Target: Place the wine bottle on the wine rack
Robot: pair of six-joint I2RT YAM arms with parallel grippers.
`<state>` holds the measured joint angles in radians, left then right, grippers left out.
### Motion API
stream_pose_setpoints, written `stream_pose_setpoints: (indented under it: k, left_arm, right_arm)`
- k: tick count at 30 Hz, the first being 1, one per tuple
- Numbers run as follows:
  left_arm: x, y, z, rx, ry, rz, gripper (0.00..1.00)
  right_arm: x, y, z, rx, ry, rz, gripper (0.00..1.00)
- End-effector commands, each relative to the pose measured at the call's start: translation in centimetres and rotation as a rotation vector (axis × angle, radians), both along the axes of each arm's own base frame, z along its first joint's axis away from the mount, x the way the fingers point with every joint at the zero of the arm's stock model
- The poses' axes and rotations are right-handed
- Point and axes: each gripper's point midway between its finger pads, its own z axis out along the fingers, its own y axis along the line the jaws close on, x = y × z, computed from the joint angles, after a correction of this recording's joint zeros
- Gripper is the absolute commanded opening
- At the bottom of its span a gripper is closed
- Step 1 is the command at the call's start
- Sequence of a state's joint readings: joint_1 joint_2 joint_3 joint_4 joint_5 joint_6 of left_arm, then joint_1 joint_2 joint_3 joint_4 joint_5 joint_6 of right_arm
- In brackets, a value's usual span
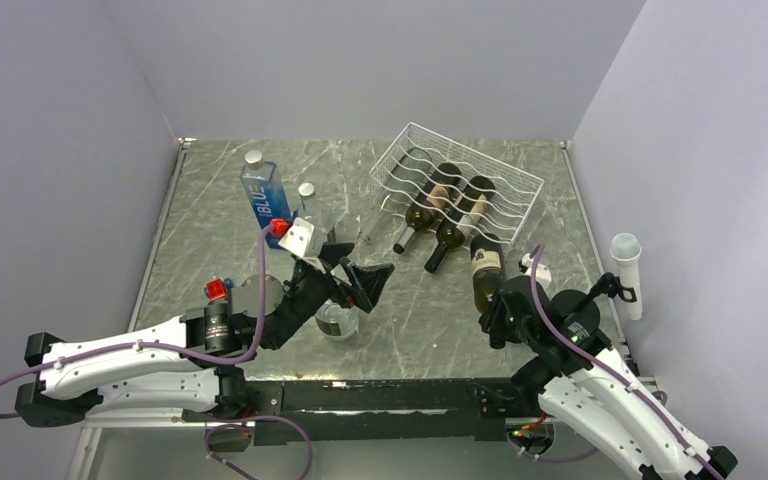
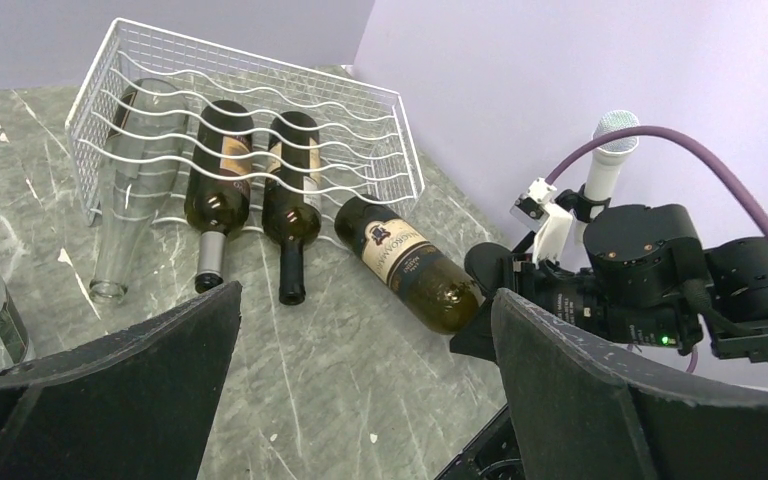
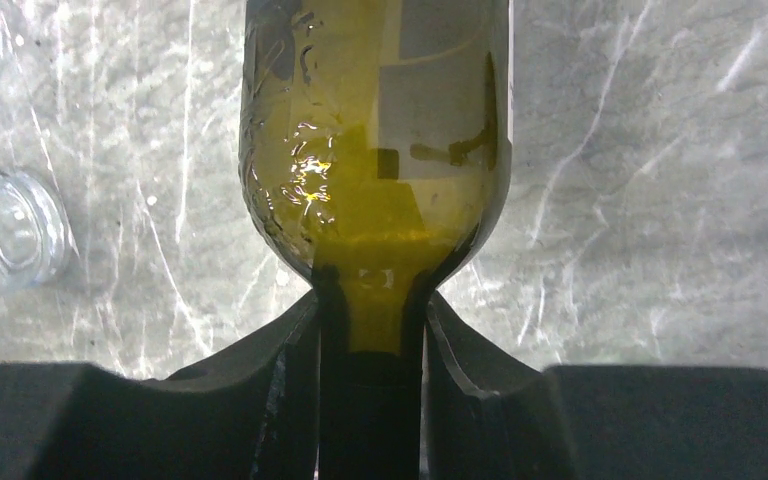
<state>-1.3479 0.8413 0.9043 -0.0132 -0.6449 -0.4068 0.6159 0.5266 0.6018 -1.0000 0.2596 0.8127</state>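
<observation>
The wine bottle (image 1: 485, 270) is dark green with a cream label. It lies nearly flat, base toward the white wire wine rack (image 1: 415, 128) and just short of its near right corner. My right gripper (image 1: 497, 315) is shut on its neck; in the right wrist view the fingers (image 3: 290, 350) clamp the neck below the bottle's (image 3: 375, 130) shoulder. Whether the bottle (image 2: 405, 260) touches the table I cannot tell. The rack (image 2: 250, 60) holds two dark bottles (image 2: 218, 170) and a clear one (image 2: 135, 170). My left gripper (image 1: 360, 275) hangs open and empty over the table's middle.
A tall blue water bottle (image 1: 265, 200) and a small clear bottle (image 1: 310, 210) stand at the back left. A glass jar (image 1: 337, 320) sits under my left arm. A white tube (image 1: 627, 270) is fixed by the right wall. Walls close in three sides.
</observation>
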Motion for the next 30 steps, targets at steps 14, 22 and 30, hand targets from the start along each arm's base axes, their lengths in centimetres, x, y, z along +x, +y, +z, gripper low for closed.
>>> stream_pose_setpoints:
  k: [14, 22, 30]
  left_arm:
    - [0.3, 0.3, 0.1, -0.001, 0.007, 0.03, 0.99]
    - [0.5, 0.2, -0.2, 0.007, 0.012, 0.041, 0.99]
    - [0.3, 0.1, -0.7, 0.029, 0.034, 0.033, 0.99]
  right_arm:
    - [7.9, 0.7, 1.6, 0.204, -0.39, -0.29, 0.0]
    - [10.4, -0.8, -0.3, 0.138, -0.461, -0.43, 0.0]
    - [12.6, -1.8, -0.4, 0.024, -0.474, -0.535, 0.0]
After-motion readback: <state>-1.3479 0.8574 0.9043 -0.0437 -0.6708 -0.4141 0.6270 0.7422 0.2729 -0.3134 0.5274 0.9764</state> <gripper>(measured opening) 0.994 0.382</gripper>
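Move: Held by its neck in the right hand, the wine bottle points base-first at the rack's free right-hand slot, whose mouth lies about 25 cm ahead, 2 cm to the right and 6 cm lower. The nearest racked bottle is some 29 cm ahead and 9 cm left; the next one is roughly 33 cm ahead and 17 cm left. A round black stand is about 5 cm ahead and 21 cm right, 10 cm down. From the left hand, that slot mouth is about 23 cm ahead, 44 cm right and 31 cm below. Pushing forward about 8 cm while sinking some 6 cm, the right hand feeds the bottle base-first through the mouth of the free right-hand slot, still gripping the neck. On the way the wrist turns clockwise about 15 degrees and tips its fingers up towards level by nearly as much, bringing the bottle more into line with the slot. ##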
